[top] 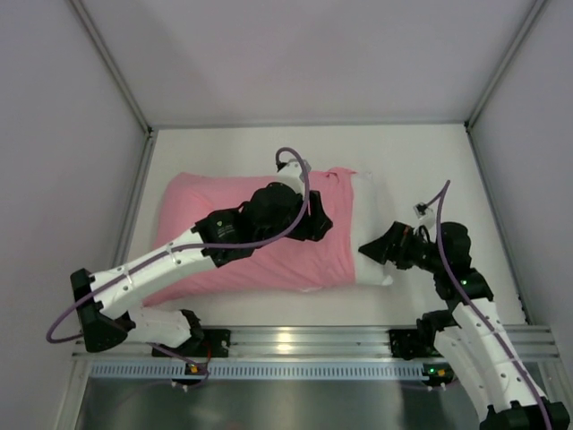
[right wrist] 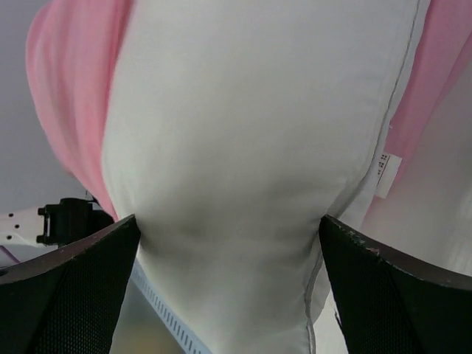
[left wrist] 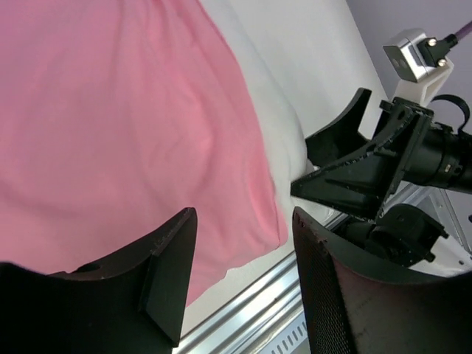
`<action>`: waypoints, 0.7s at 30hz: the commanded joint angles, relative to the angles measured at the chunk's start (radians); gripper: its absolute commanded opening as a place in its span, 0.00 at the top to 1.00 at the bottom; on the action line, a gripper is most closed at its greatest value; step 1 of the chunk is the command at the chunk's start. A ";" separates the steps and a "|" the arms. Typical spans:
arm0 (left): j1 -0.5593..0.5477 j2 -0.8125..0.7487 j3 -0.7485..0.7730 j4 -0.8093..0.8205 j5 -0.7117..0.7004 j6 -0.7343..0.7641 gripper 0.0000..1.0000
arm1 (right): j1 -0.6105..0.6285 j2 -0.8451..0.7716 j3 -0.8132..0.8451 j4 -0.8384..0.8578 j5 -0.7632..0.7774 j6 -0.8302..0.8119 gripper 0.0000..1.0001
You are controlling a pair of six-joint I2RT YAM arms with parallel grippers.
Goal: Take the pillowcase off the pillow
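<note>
The pink pillowcase point(top: 197, 202) point(left wrist: 110, 110) covers most of the pillow, which lies across the table. The pillow's bare white end point(top: 369, 210) point(left wrist: 273, 125) point(right wrist: 251, 110) sticks out on the right, and a small tag point(right wrist: 385, 173) shows on its seam. My left gripper point(top: 318, 219) point(left wrist: 243, 221) hovers over the pillowcase close to its open edge, jaws apart with nothing between them. My right gripper point(top: 372, 251) point(right wrist: 228, 221) is open wide at the near right corner of the pillow. The white end bulges between its two fingers.
An aluminium rail point(top: 295, 340) point(left wrist: 251, 310) runs along the near edge just in front of the pillow. Enclosure walls and corner posts point(top: 134, 116) bound the white table point(top: 269, 152) at the left, back and right.
</note>
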 commanded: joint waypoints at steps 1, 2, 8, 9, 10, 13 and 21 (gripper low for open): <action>-0.008 -0.084 -0.094 0.001 -0.031 -0.051 0.41 | 0.018 0.062 -0.077 0.059 -0.036 0.018 0.01; -0.008 -0.121 -0.112 0.001 -0.024 -0.056 0.41 | 0.018 0.068 -0.091 0.065 -0.032 0.020 0.00; -0.010 -0.247 -0.224 0.001 0.005 -0.074 0.41 | 0.020 0.031 -0.071 -0.079 0.112 -0.042 0.00; -0.010 -0.253 -0.229 -0.001 0.011 -0.074 0.41 | 0.020 0.031 -0.065 -0.105 0.116 -0.057 0.00; -0.010 -0.257 -0.232 -0.001 0.025 -0.074 0.41 | 0.027 0.033 -0.069 -0.113 0.099 -0.059 0.01; -0.010 -0.242 -0.243 -0.001 0.042 -0.076 0.41 | 0.056 0.034 -0.109 -0.079 0.007 -0.010 0.01; -0.033 -0.146 -0.224 0.004 0.059 -0.093 0.41 | 0.144 0.141 -0.235 0.395 -0.099 0.164 0.25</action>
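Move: The pillow's bare white near end lies about 8 cm below the right hand, 3 cm back and 2 cm to its left. The near corner of the pillowcase's open hem is some 6 cm back from that hand, 5 cm left and 9 cm down. From the left hand, high over the case, this hem corner is roughly 7 cm back, 11 cm right and 17 cm below, with the bare end about 4 cm back, 16 cm right and 16 cm below. The wide-open right fingers come down astride the bare white pillow end and begin to close on its sides; the hand drops about 7 cm, nearly all at first, then eases back and left, tipping a little farther down. The left hand, fingers still half open, draws back and left over the pillowcase and sinks some 5 cm, holding nothing. ##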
